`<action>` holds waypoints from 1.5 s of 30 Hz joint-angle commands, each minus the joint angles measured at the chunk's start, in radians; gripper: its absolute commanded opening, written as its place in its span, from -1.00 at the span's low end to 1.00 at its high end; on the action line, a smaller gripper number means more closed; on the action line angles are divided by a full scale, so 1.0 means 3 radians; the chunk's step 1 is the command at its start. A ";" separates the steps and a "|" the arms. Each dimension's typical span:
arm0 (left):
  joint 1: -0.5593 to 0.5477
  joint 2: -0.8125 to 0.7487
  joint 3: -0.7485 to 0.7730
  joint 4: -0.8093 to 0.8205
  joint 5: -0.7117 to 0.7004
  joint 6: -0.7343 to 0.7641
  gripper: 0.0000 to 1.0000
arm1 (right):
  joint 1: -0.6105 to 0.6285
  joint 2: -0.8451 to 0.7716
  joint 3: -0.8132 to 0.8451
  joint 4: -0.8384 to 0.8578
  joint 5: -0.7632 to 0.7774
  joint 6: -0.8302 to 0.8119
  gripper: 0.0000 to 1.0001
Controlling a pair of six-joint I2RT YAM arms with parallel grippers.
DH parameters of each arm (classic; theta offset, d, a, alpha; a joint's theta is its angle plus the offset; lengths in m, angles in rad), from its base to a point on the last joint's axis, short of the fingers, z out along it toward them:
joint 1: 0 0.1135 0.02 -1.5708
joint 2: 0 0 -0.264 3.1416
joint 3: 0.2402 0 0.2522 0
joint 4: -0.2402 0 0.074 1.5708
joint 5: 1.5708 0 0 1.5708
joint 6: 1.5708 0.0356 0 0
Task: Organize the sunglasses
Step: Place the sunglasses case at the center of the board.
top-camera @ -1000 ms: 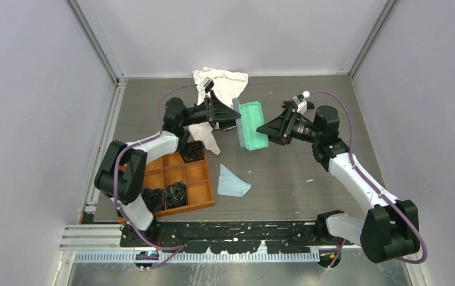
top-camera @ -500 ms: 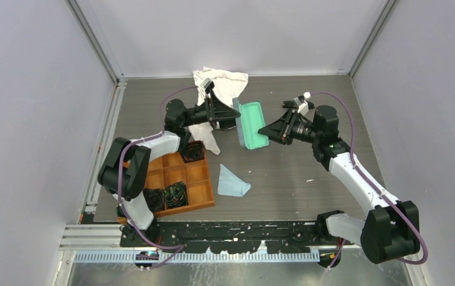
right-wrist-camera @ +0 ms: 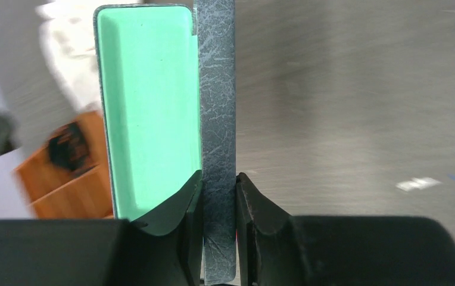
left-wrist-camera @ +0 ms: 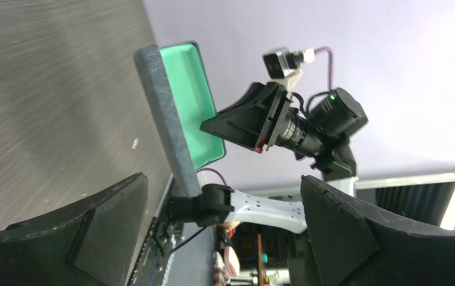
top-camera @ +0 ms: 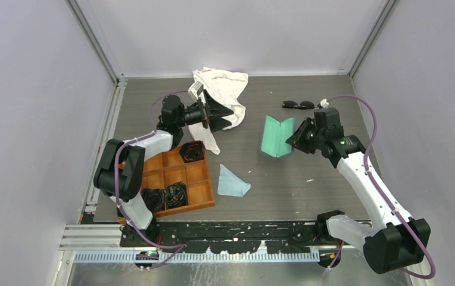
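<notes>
The sunglasses [top-camera: 298, 105], black with dark lenses, lie on the table at the back right, behind my right arm. My right gripper [top-camera: 293, 138] [right-wrist-camera: 219, 190] is shut on the grey-blue wall of the open glasses case [top-camera: 277, 137] [right-wrist-camera: 218, 107], and the mint-green lining [right-wrist-camera: 150, 113] faces up. My left gripper [top-camera: 225, 117] [left-wrist-camera: 225, 232] stands wide open over the white cloth, with nothing between its fingers. In the left wrist view the case [left-wrist-camera: 165, 119] is ahead of it and apart from the fingers.
A crumpled white cloth [top-camera: 222, 89] lies at the back centre, under the left gripper. An orange divided tray [top-camera: 196, 192] with round black coiled bundles [top-camera: 176, 193] sits at the front left. A small light-blue cloth [top-camera: 232, 182] lies beside the tray.
My left gripper opened, let go of the case and drew back left. My right gripper closed on the case and carried it right, which uncovered the sunglasses.
</notes>
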 commanded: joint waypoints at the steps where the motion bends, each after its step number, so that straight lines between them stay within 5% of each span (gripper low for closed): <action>1: 0.0016 -0.0428 0.0119 -0.1454 -0.0231 0.1039 1.00 | -0.0011 -0.0038 0.0134 -0.0593 0.1373 -0.0171 -0.99; 6: -0.0017 -0.0730 0.0330 -0.2664 -0.0651 0.1842 1.00 | -0.0011 0.0049 0.0093 -0.0707 0.2159 -0.0138 -0.99; 13: -0.0099 -0.0772 0.0310 -0.2888 -0.0786 0.1992 1.00 | -0.0018 0.0339 -0.0114 -0.0530 0.2478 0.0030 -0.92; 17: -0.0174 -0.0754 0.0279 -0.2897 -0.0795 0.2002 0.99 | -0.0039 0.0425 -0.0327 -0.0257 0.2462 0.0046 -0.69; 23: -0.0198 -0.0786 0.0277 -0.2994 -0.0798 0.2059 0.99 | -0.0090 0.0475 -0.0408 -0.0245 0.2508 0.0016 0.11; 26: -0.0207 -0.0788 0.0315 -0.3086 -0.0821 0.2116 0.99 | -0.0090 0.0354 -0.0375 -0.0288 0.2504 0.0001 0.35; 40: -0.0375 -0.0818 0.0496 -0.3596 -0.1062 0.2437 1.00 | -0.0079 -0.0009 0.0070 -0.0583 0.2370 -0.0103 0.44; 45: -0.0506 -0.0880 0.0448 -0.3652 -0.1247 0.2444 1.00 | 0.0226 0.0036 0.0157 -0.0523 0.2251 -0.0103 0.43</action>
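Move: Some 9 cm to the right hand's right, 3 cm back and 13 cm below is the bare spot on the board for the opened sunglasses case, which this hand still holds by one side wall. The sunglasses lie about 20 cm ahead and 7 cm right of the hand, and the blue cloth is some 12 cm back and 18 cm left, both at board level. From the empty left hand the spot is roughly 26 cm right, 8 cm back and 19 cm below. Swinging the open case right, the right hand travels about 14 cm that way while sinking some 10 cm to the board, its wrist rolling downward and clockwise. It opens its fingers there, lets go of the wall and rises straight up about 8 cm. The left hand, open and empty, sinks 6 or 7 cm and draws back about 4, tipping its fingers down some 30 degrees. ##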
